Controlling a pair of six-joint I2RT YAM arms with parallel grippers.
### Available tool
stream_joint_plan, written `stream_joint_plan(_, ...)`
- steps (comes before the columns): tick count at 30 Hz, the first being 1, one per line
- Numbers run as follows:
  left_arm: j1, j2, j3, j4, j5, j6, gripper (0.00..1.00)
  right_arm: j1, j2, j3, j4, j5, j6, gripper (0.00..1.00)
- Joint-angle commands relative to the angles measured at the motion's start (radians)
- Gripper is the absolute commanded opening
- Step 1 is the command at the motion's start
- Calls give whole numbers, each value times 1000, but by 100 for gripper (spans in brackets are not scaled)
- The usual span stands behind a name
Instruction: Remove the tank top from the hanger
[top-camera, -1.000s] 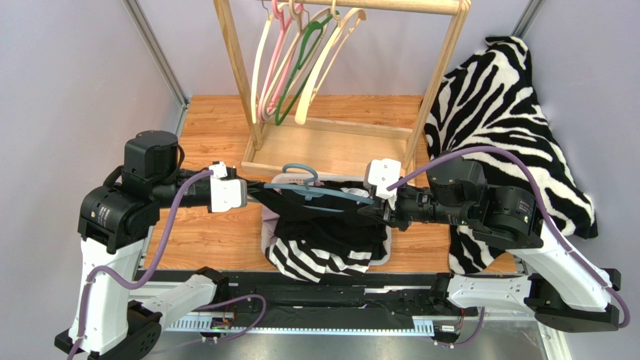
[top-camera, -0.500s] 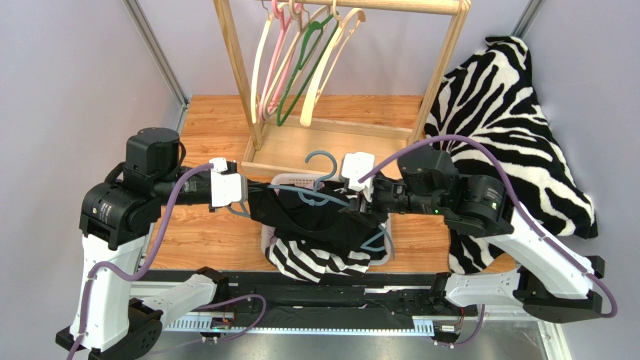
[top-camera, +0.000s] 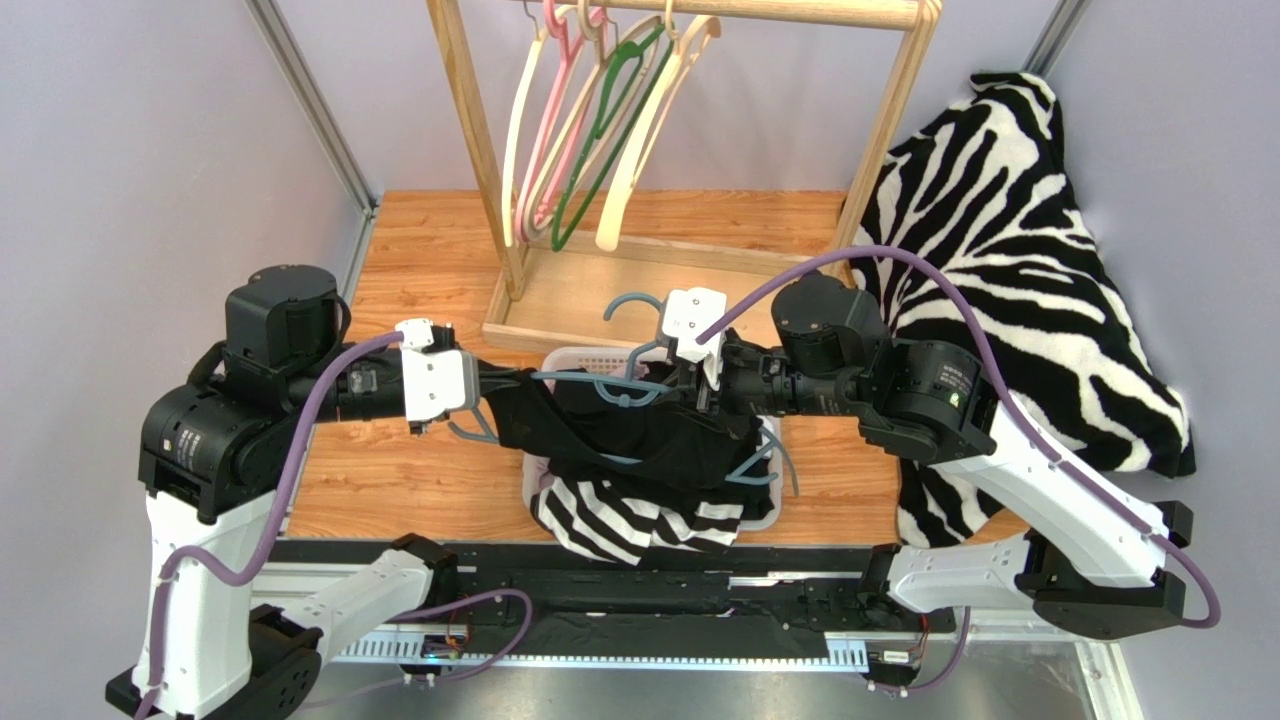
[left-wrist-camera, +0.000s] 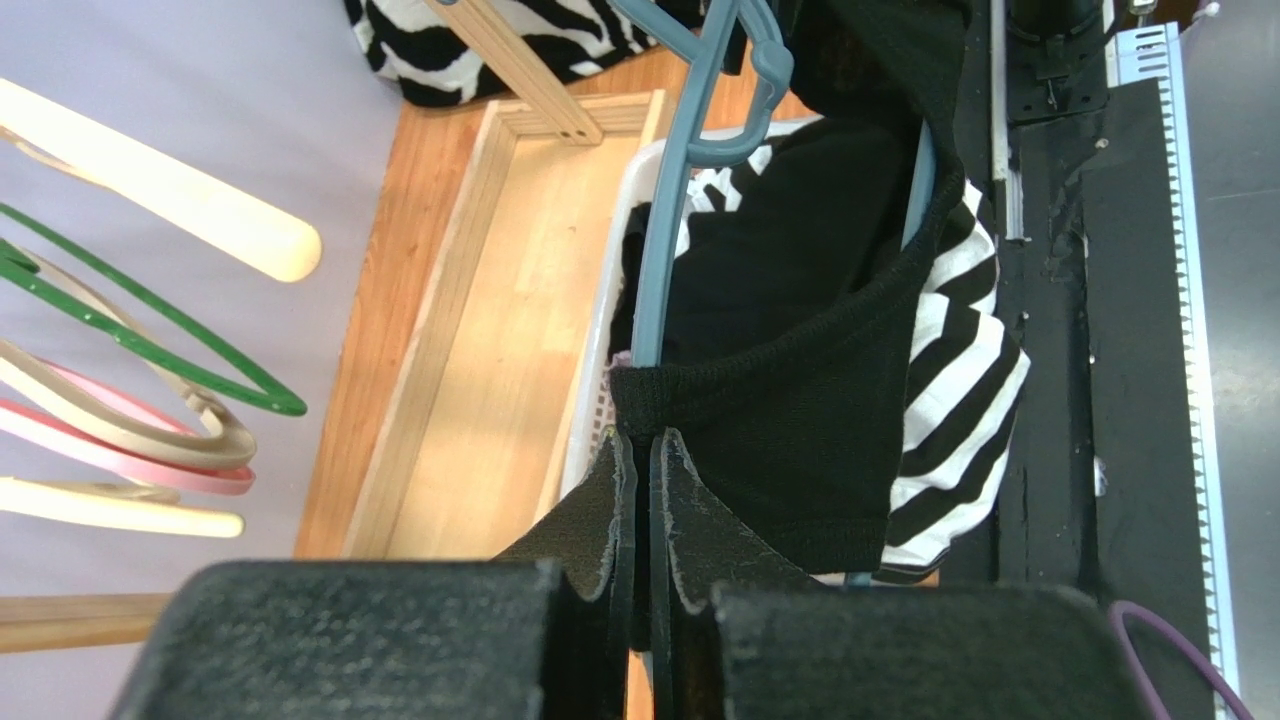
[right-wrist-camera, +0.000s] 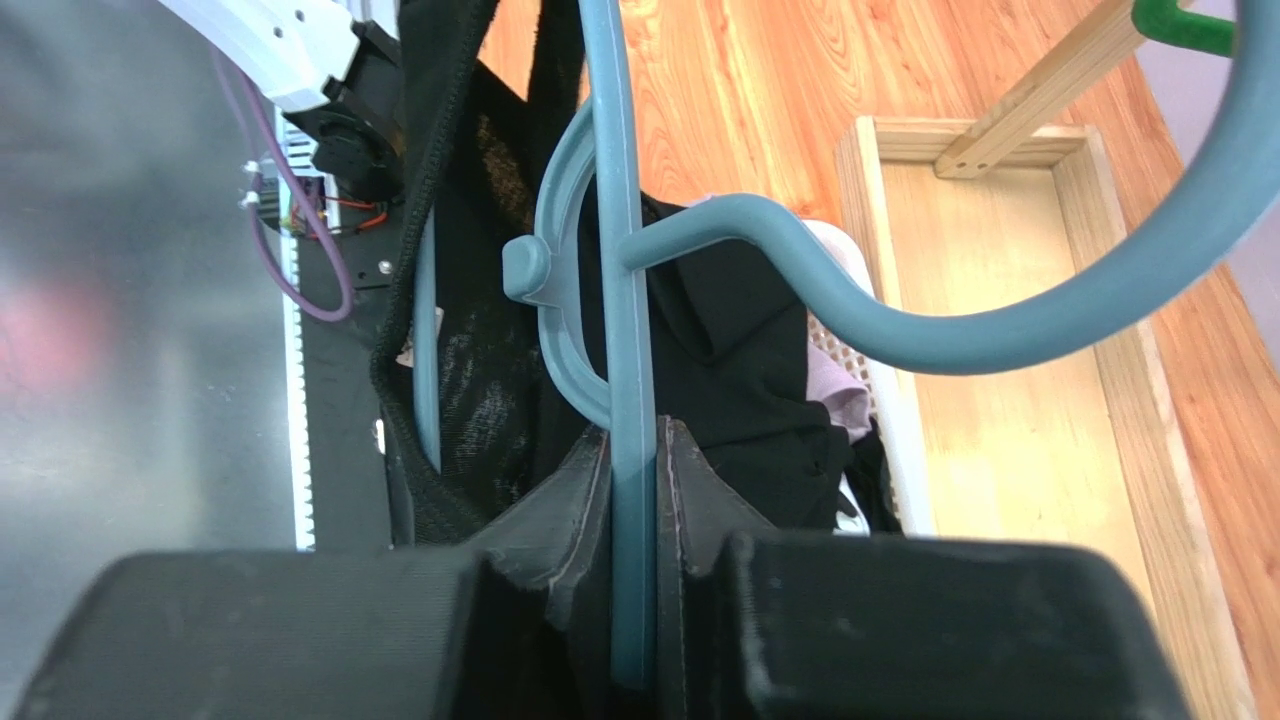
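A black tank top (top-camera: 639, 438) hangs on a blue hanger (top-camera: 613, 387) above a white basket (top-camera: 531, 477). My left gripper (top-camera: 484, 393) is shut on the top's left edge. In the left wrist view the pads (left-wrist-camera: 684, 503) of that gripper (left-wrist-camera: 646, 438) pinch the black tank top (left-wrist-camera: 796, 420) just under the hanger (left-wrist-camera: 666, 240). My right gripper (top-camera: 696, 395) is shut on the hanger close to its hook. The right wrist view shows this gripper (right-wrist-camera: 636, 435) clamping the hanger's blue bar (right-wrist-camera: 631, 315), with the tank top (right-wrist-camera: 489, 405) draped to its left.
A zebra-striped garment (top-camera: 631, 518) lies in the basket under the top. Behind stands a wooden rack (top-camera: 496, 180) with several empty hangers (top-camera: 594, 135) and a wooden base tray (top-camera: 661, 293). A zebra blanket (top-camera: 1007, 225) covers the right side.
My right gripper opened, slid left along the hanger and shut again nearer the hook. The hanger's hook swung toward the rack. My left arm drew slightly left, still holding the fabric.
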Motion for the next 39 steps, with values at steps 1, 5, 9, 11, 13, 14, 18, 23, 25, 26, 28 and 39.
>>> stream_joint_plan(1, -2, 7, 15, 55, 42, -9, 0, 19, -18, 12, 100, -109, 11, 0)
stream_joint_plan(5, -2, 4, 8, 97, 43, -94, 35, 20, -15, 7, 143, -106, 28, 0)
stream_joint_plan(9, -1, -7, 16, 227, -91, -241, 79, 89, -7, -19, 157, 111, -1, 0)
stream_joint_plan(11, -1, -15, 34, 276, -171, -330, 82, 144, 1, -39, 158, 371, -54, 0)
stream_joint_plan(13, -1, -16, 57, 339, -290, -390, 83, 227, 24, -72, 174, 633, -142, 0)
stream_joint_plan(14, -1, -18, 67, 347, -314, -427, 84, 247, 37, -77, 180, 707, -157, 0)
stream_joint_plan(18, -1, -27, 84, 358, -388, -487, 91, 267, 59, -66, 177, 837, -156, 0)
stream_joint_plan(23, -1, -39, 81, 277, -244, -521, 95, 266, 47, -1, 146, 839, -121, 0)
stream_joint_plan(25, -1, -42, 44, 227, -144, -558, 95, 266, 57, 36, 93, 837, -108, 0)
stream_joint_plan(26, -1, -44, 18, 220, -121, -618, 95, 266, 65, 71, 74, 840, -99, 0)
stream_joint_plan(28, -1, -64, -88, 221, -66, -654, 95, 266, 71, 83, 54, 845, -99, 0)
stream_joint_plan(39, -2, -42, -202, 393, -227, -799, 97, 287, 65, 61, 89, 852, -120, 0)
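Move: The left hand still pinches an edge of the black tank top on the blue hanger; the body of the top lies about 15 cm to its right, 6 cm back and some 12 cm lower. The hanger's middle is roughly 15 cm to its right, level ahead; the basket some 17 cm right, 8 back, 22 below. From the right hand, which grips the hanger, the tank top's body is about 5 cm left, 4 back and 10 down. The left fingers let go of the black fabric and open wide; that hand lifts about 7 cm while swinging forward, draws back a little, then dips some 10 cm and forward again beside the draped edge, wrist rolling and fingers tipping down. The right keeps its pinch on the hanger, carrying it about 5 cm forward, dipping then rising slightly, while turning clockwise and rolling its hook side up, about 25 degrees each. ##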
